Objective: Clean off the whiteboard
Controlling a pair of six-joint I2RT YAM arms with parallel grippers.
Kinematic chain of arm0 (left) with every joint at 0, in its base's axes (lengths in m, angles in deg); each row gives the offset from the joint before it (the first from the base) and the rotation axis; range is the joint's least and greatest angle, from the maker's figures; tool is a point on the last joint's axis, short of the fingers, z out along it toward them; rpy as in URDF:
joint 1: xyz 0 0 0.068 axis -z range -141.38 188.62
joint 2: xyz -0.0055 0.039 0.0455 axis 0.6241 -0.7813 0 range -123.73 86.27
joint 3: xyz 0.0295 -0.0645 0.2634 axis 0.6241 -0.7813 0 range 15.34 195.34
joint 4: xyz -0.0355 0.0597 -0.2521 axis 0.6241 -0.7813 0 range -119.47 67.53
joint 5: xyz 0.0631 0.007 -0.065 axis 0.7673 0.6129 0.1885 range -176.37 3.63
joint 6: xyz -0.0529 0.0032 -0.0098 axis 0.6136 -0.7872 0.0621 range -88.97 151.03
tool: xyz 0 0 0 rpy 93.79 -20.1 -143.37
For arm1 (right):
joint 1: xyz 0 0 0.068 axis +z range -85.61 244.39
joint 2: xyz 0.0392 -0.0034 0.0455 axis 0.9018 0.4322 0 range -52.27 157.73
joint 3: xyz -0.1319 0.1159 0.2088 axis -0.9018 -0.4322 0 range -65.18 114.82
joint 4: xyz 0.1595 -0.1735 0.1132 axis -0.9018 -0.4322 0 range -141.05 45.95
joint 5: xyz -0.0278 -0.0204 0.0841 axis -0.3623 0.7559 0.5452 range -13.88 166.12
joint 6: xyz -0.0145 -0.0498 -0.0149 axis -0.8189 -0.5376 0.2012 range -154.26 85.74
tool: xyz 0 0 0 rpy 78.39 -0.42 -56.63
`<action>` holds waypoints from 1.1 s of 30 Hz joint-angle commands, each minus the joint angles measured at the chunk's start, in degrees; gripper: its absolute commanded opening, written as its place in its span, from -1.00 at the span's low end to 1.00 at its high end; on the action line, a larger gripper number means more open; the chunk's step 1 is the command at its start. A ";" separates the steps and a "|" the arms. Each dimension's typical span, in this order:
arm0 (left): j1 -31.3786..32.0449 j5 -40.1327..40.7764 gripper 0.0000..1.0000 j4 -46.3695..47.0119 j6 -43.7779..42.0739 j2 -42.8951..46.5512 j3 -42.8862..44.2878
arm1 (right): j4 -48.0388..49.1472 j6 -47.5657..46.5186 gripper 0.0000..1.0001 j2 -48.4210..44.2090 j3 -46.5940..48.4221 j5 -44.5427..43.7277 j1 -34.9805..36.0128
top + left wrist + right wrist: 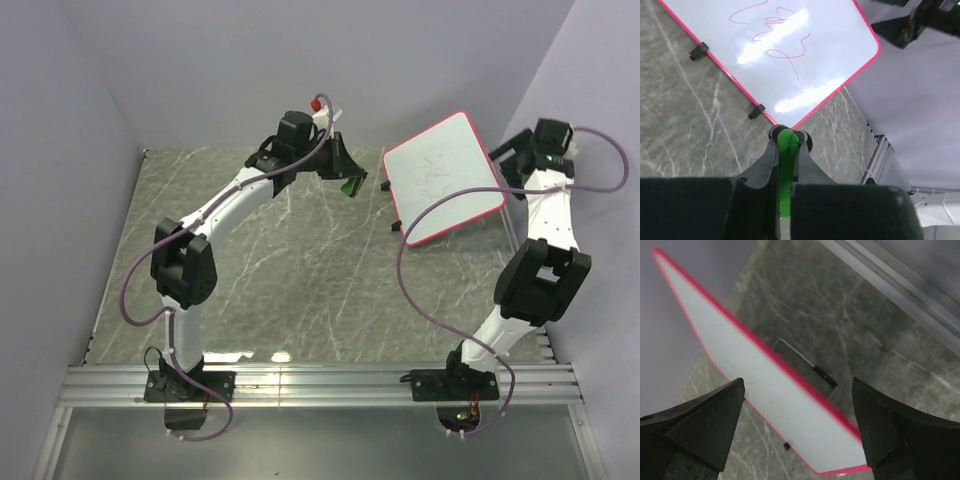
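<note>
The whiteboard (pixel 445 178) is white with a red-pink rim and stands tilted on a stand at the back right. Red scribbles (pixel 775 40) show on its face (pixel 800 55) in the left wrist view. My left gripper (pixel 346 182) is shut on a small green block (pixel 349 187), just left of the board and apart from it. The block (pixel 785 165) sits between the fingers of that gripper (pixel 787 137). My right gripper (pixel 508 168) is open at the board's right edge. In its wrist view the board (pixel 765 390) lies between and beyond the wide-open jaws of that gripper (pixel 797 407).
The table is grey marble (pixel 290 280). Black clips (pixel 699 50) and a wire stand (pixel 807 361) hold the board up. Pale walls (pixel 70 150) close in the left, back and right sides. A metal rail (pixel 320 385) runs along the near edge.
</note>
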 commanded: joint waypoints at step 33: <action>10.19 9.15 -0.99 13.92 14.68 -32.36 32.92 | 16.53 -0.54 -0.56 -7.47 -18.74 26.29 -4.25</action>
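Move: The whiteboard leans up towards the right arm. Its raised right edge lies about 4 cm left of the right hand, some 6 cm ahead and 3 cm lower; the board's middle is roughly 14 cm left, 9 cm ahead and 13 cm down. From the left hand, already holding the green eraser, the middle lies about 24 cm right, 12 cm ahead and 17 cm below, with the red scribble slightly nearer, some 22 cm right and 12 cm ahead. The right fingers close from wide open onto the whiteboard's raised right edge and pinch it; that hand first dips about 3 cm and edges right, then works left some 7 cm, swinging counter-clockwise. Meanwhile the left hand keeps the eraser and carries it right about 13 cm and down 9 in two dips with a short rise between, over the board's near-left part. ##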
